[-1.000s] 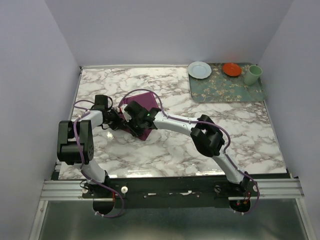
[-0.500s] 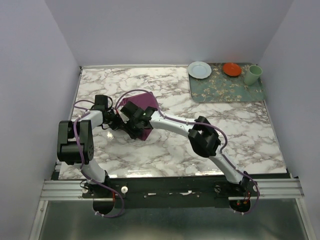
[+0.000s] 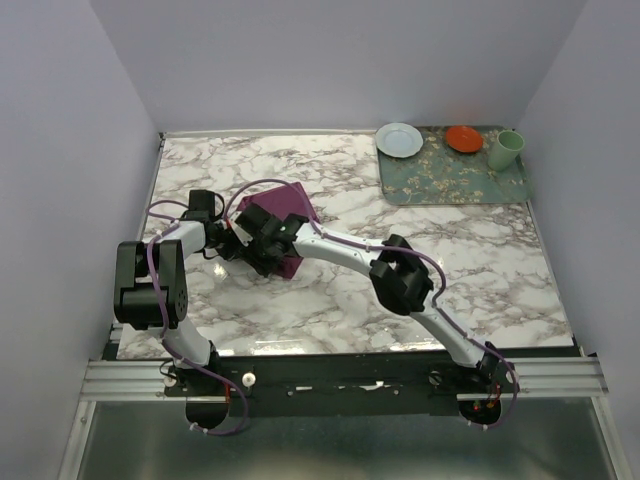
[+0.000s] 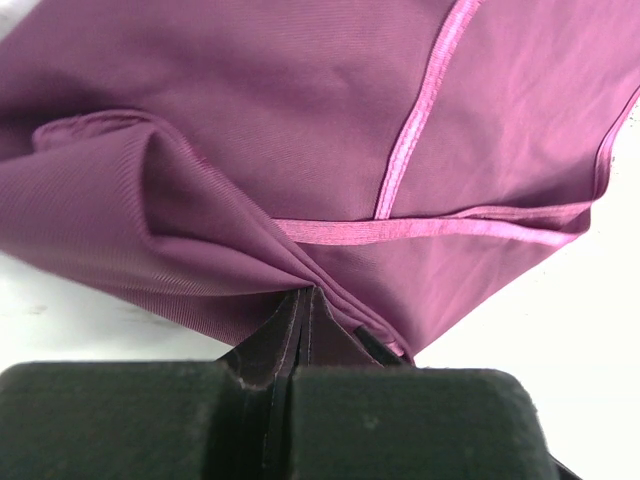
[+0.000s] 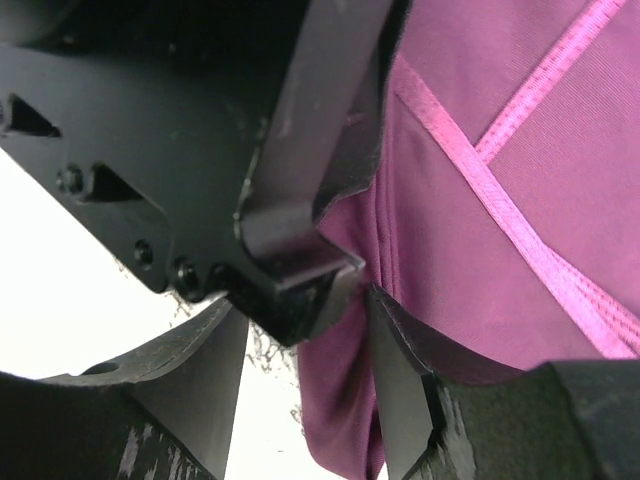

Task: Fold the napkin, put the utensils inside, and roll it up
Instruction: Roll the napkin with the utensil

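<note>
The plum-purple napkin point(image 3: 288, 208) lies bunched on the marble table left of centre. In the left wrist view the napkin point(image 4: 300, 130) fills the frame, folded over with its pink hems crossing. My left gripper point(image 4: 305, 292) is shut on a gathered edge of the cloth. My right gripper point(image 5: 300, 345) is open right beside it, its fingers point(image 5: 400, 390) straddling the napkin point(image 5: 480, 230) fold and the tip of the left gripper point(image 5: 290, 250). From above, both grippers point(image 3: 250, 245) meet at the napkin's near-left edge. The utensils are hidden.
A green floral mat point(image 3: 450, 178) lies at the back right, carrying a white plate point(image 3: 398, 139), an orange dish point(image 3: 463, 138) and a pale green cup point(image 3: 506, 149). The table's left edge point(image 3: 150, 210) runs close to the left arm.
My right gripper has barely moved, but its jaws have spread apart. The left gripper has kept its hold on the napkin without moving.
</note>
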You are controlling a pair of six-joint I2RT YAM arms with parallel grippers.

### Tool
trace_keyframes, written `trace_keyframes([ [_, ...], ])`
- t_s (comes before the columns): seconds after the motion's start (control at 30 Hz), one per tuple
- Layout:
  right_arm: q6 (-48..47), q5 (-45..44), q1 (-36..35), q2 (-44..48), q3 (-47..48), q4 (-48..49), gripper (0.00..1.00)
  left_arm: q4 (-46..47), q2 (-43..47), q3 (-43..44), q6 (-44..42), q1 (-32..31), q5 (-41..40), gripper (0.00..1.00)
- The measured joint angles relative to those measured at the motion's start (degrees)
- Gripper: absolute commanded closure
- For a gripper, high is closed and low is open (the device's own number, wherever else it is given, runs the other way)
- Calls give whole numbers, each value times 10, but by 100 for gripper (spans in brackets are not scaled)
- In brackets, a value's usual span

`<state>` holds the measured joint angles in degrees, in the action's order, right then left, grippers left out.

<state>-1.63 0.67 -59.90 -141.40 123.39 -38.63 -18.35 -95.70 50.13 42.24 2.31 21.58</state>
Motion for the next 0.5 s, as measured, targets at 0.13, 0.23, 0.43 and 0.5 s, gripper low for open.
trace_keyframes([
  [0.13,-2,-19,-1,-5,4,3,47,1,0,0,0,3,0,100],
  [0.23,2,-32,-3,-1,-11,18,57,1,0,0,0,3,0,100],
  [0.43,2,-73,-8,21,-69,75,76,2,-1,0,0,5,1,100],
  [0.5,-1,-82,-10,28,-86,94,89,3,-2,0,0,6,2,100],
])
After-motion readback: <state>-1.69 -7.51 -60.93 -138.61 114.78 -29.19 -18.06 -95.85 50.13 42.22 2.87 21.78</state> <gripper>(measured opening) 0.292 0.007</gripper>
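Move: The stretch of napkin roll next to be gripped lies about 2 cm ahead of the right hand, level with it sideways and 1 cm below; it is some 2 cm back and 5 cm right of the left hand. From the right hand, the flat napkin's middle is roughly 11 cm ahead and 5 cm right, and the roll's near end about 2 cm back and 5 cm right. The napkin roll comes between the right fingers as that hand eases about 1.5 cm forward onto it, sinking slightly and tilting under 10 degrees so the fingertips swing outward. Wide at first, the right fingers then close to about half their gap, pinching the roll beside the left gripper, which stays put with its shut tips at the fold. ##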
